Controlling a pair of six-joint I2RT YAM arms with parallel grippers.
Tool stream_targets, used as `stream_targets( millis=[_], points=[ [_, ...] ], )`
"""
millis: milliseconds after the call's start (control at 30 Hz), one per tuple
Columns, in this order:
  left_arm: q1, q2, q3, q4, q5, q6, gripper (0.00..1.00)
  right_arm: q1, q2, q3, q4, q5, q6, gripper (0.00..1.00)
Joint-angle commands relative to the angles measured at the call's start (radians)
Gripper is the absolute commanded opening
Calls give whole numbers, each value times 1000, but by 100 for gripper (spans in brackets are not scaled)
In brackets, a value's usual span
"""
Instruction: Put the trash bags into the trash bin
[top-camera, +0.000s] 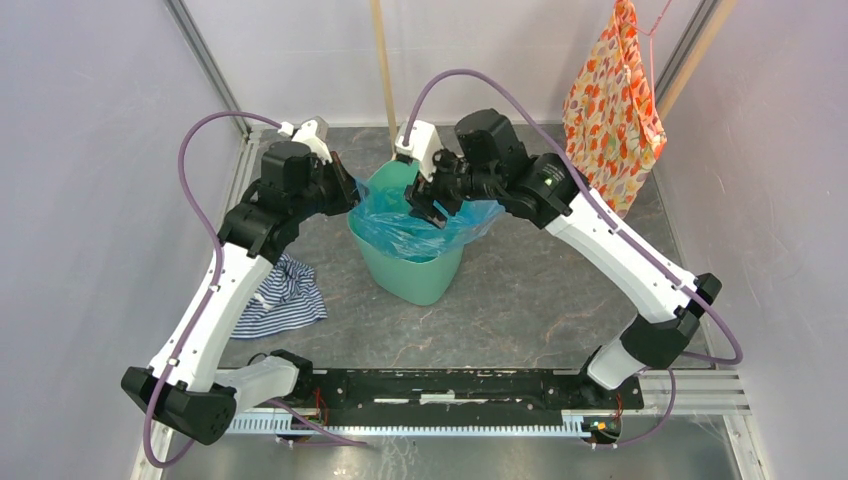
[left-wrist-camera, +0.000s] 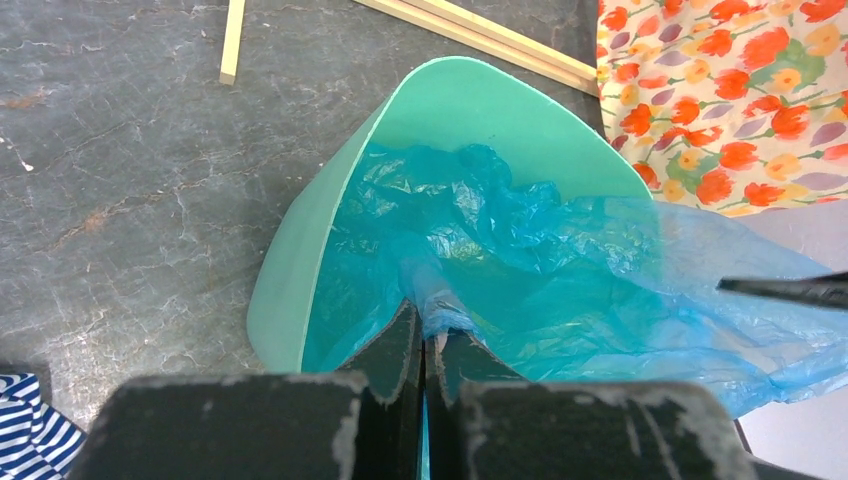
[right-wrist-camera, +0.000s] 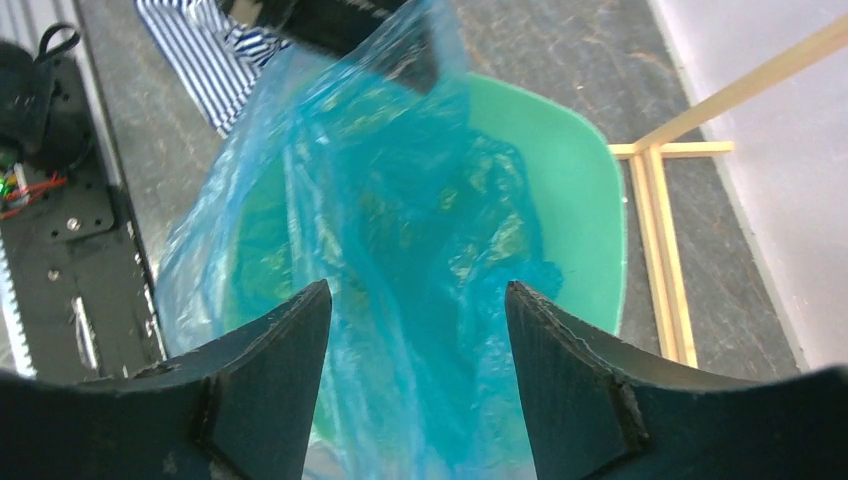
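The mint-green trash bin (top-camera: 425, 275) stands mid-table with the crinkly light-blue trash bag (top-camera: 400, 232) inside it, its film spilling over the rim. My left gripper (top-camera: 345, 192) sits at the bin's left rim. In the left wrist view this left gripper (left-wrist-camera: 425, 332) is shut on a bunched edge of the bag (left-wrist-camera: 540, 250), above the bin (left-wrist-camera: 470, 105). My right gripper (top-camera: 430, 207) hovers over the bin's mouth. Seen from the right wrist, the right gripper (right-wrist-camera: 418, 300) is open, with loose bag film (right-wrist-camera: 400, 200) lying between and below its fingers and the bin (right-wrist-camera: 585, 200) beyond.
A blue-and-white striped cloth (top-camera: 290, 295) lies left of the bin, partly under the left arm. Orange floral fabric (top-camera: 610, 110) hangs at the back right. A wooden stick (top-camera: 380, 60) stands behind the bin, and a wooden frame (right-wrist-camera: 660, 250) lies on the table beside it.
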Motion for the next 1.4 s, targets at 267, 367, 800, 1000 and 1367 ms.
stream_targets(
  millis=[267,367,800,1000,1367],
  points=[
    [4,-3,45,21,-3,36,2,32,-45,-47,-39,-27,-84,62],
    [3,-6,48,17,-2,36,2,34,-34,-45,-43,-21,-83,50],
    [2,-41,36,-31,-59,52,2,23,150,268,12,341,55,2],
    [4,-54,14,-52,-140,62,2,-2,183,190,199,444,80,0],
    [4,-79,-44,-67,-259,56,2,-44,305,211,386,528,81,0]
  ],
)
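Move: The loose edge of the trash bag lies nearly between the open right fingers, some 2 cm back, 1 cm left and 3 cm below. The trash bin's middle is about 1 cm ahead, 3 cm left and 22 cm down. From the left hand, already pinching the bag, that loose edge is roughly 10 cm right and 5 cm back, about level; the striped cloth lies some 17 cm left, 10 cm back, 28 cm below. Right hand pinches the trash bag's edge, pulls it about 15 cm forward; the left, still gripping, shifts left. ##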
